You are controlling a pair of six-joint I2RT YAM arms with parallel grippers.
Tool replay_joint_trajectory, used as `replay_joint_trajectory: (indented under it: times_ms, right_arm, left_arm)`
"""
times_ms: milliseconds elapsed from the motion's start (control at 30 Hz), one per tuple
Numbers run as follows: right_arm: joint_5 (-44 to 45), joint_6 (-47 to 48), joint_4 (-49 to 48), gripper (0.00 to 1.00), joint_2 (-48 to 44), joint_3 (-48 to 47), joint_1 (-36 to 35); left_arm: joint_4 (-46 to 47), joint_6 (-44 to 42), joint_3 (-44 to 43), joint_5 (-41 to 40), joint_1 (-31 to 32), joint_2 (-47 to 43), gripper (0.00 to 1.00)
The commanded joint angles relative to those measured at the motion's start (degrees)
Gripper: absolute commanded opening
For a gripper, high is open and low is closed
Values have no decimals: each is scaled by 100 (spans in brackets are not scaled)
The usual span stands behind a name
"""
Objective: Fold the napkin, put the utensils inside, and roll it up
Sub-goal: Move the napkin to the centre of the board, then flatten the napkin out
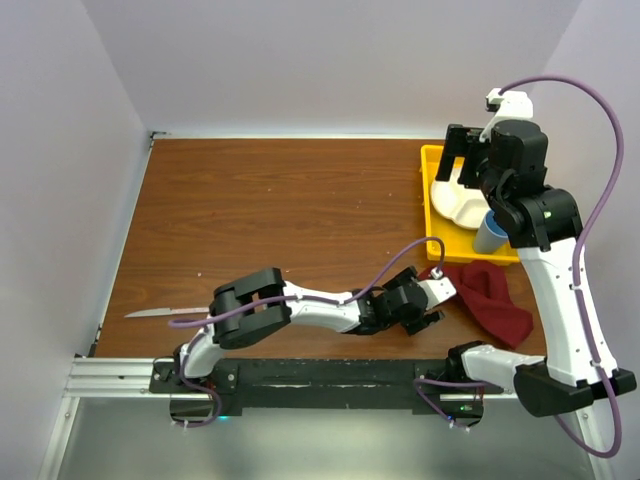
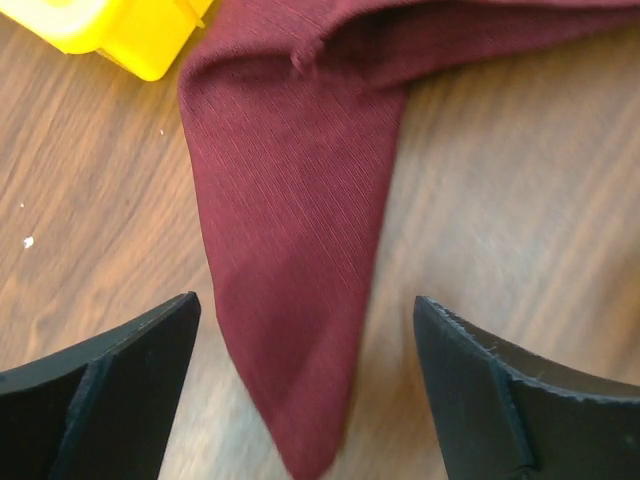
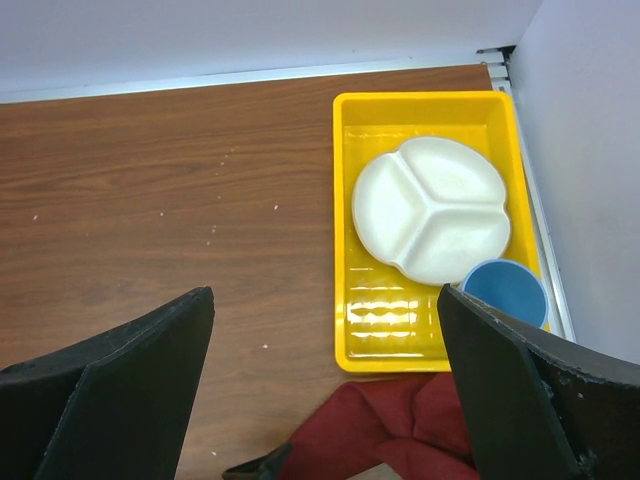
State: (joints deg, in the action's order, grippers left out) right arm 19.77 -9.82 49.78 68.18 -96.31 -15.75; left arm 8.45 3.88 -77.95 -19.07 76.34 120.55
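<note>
The maroon napkin [image 1: 492, 302] lies crumpled on the wooden table near the front right, just below the yellow tray. My left gripper [image 1: 444, 303] is stretched out to the napkin's left edge and stands open. In the left wrist view a pointed corner of the napkin [image 2: 290, 280] lies on the table between the spread fingers of this gripper [image 2: 305, 395], touching neither. One silvery utensil [image 1: 163, 312] lies alone at the front left. My right gripper [image 1: 463, 158] hangs open and empty high above the tray, and the napkin [image 3: 400, 430] shows below this gripper [image 3: 325, 395] in its wrist view.
A yellow tray [image 1: 430, 190] at the right back holds a white divided plate [image 3: 430, 208] and a blue cup [image 3: 505, 290]. Its corner [image 2: 130, 35] sits close to the napkin. White walls close in the table on the left, back and right.
</note>
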Motion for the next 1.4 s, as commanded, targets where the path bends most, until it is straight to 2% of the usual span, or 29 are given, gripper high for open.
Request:
replay_joint_trajectory:
  times_ms: [0, 33, 67, 133, 167, 233, 267, 300, 367, 467, 533, 600, 700, 767, 933, 1067, 1167, 1300, 1367]
  right_arm:
    - [-96, 113, -214, 98, -139, -19, -25]
    - [-87, 104, -214, 98, -139, -2, -25]
    - [17, 69, -206, 98, -121, -10, -16]
    - [254, -193, -48, 98, -7, -2, -25]
    - [403, -291, 31, 98, 54, -19, -25]
    - [624, -475, 259, 98, 283, -54, -25]
    - [642, -503, 313, 98, 370, -54, -25]
    - [616, -564, 383, 98, 502, -46, -34]
    - [554, -661, 532, 98, 643, 138, -104]
    - [117, -845, 674, 98, 854, 700, -585]
    - [-261, -916, 542, 98, 907, 1394, -920]
    - [-228, -1073, 515, 98, 942, 1937, -1412]
    - [-578, -1153, -54, 97, 890, 2623, -2036]
    - [-1193, -1031, -318, 96, 986, 2845, -2518]
    - [-783, -671, -917, 94, 1705, 2785, -4108]
    - [-580, -468, -1224, 93, 2180, 2670, -4647]
    - [-483, -520, -1549, 85, 2436, 2880, -4674]
    - [-255, -678, -2006, 61, 2585, 3162, -4674]
    - [-272, -731, -2060, 53, 2577, 3259, -4683]
  left_arm:
    - [-106, 95, -291, -281, -101, 197, 77]
    - [-150, 113, -291, -299, -119, 205, 74]
    - [-203, 157, -282, -308, -128, 197, 65]
    - [-273, 183, -212, -317, -189, 118, 58]
    - [-334, 314, -159, -308, -233, 83, 47]
    - [-563, 490, -98, -80, -417, -135, 35]
    - [-503, 613, 199, -27, -470, -294, 21]
    - [-319, 692, 410, 17, -575, -652, 11]
    - [-361, 1129, 971, 70, -812, -1032, 0]
    - [-712, 1729, 1781, 36, -1102, -1936, 0]
    - [-1169, 2263, 2447, -307, -1243, -2815, 0]
    - [-1573, 2581, 2836, -615, -1472, -3717, 0]
    - [-1890, 3012, 3443, -905, -1648, -4662, 0]
    - [-1996, 3294, 3751, -941, -1718, -5092, 0]
    - [-2049, 3593, 4060, -1011, -1745, -5410, 0]
    - [-2268, 3707, 3972, -1099, -1780, -5341, 0]
    - [-2391, 3857, 3928, -1160, -1789, -5454, 0]
    - [-2444, 3997, 3998, -1187, -1806, -5718, 0]
    - [-2541, 4076, 4016, -1248, -1833, -5875, 0]
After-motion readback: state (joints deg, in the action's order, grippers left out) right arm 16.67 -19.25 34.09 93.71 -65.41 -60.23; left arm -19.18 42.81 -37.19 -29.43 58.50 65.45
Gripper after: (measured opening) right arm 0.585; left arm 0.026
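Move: The napkin's left corner lies almost under the left hand, some 3 cm to its left and 3 cm below; the napkin's middle is about 11 cm to its right. From the high right hand, the napkin's middle is roughly 14 cm back, 5 cm right and 38 cm down, the yellow tray's middle 9 cm ahead and 5 cm right, the blue cup 2 cm ahead and 10 cm right. The napkin's left corner is pinched by the left fingers after a small dip, then drawn about 27 cm left towards the centre of the board, the hand rising, easing down again and turning counter-clockwise. From high up, the right hand drops some 30 cm while sweeping left and back, tips down and turns counter-clockwise, its fingers part-closing around a napkin fold beside the left hand. ##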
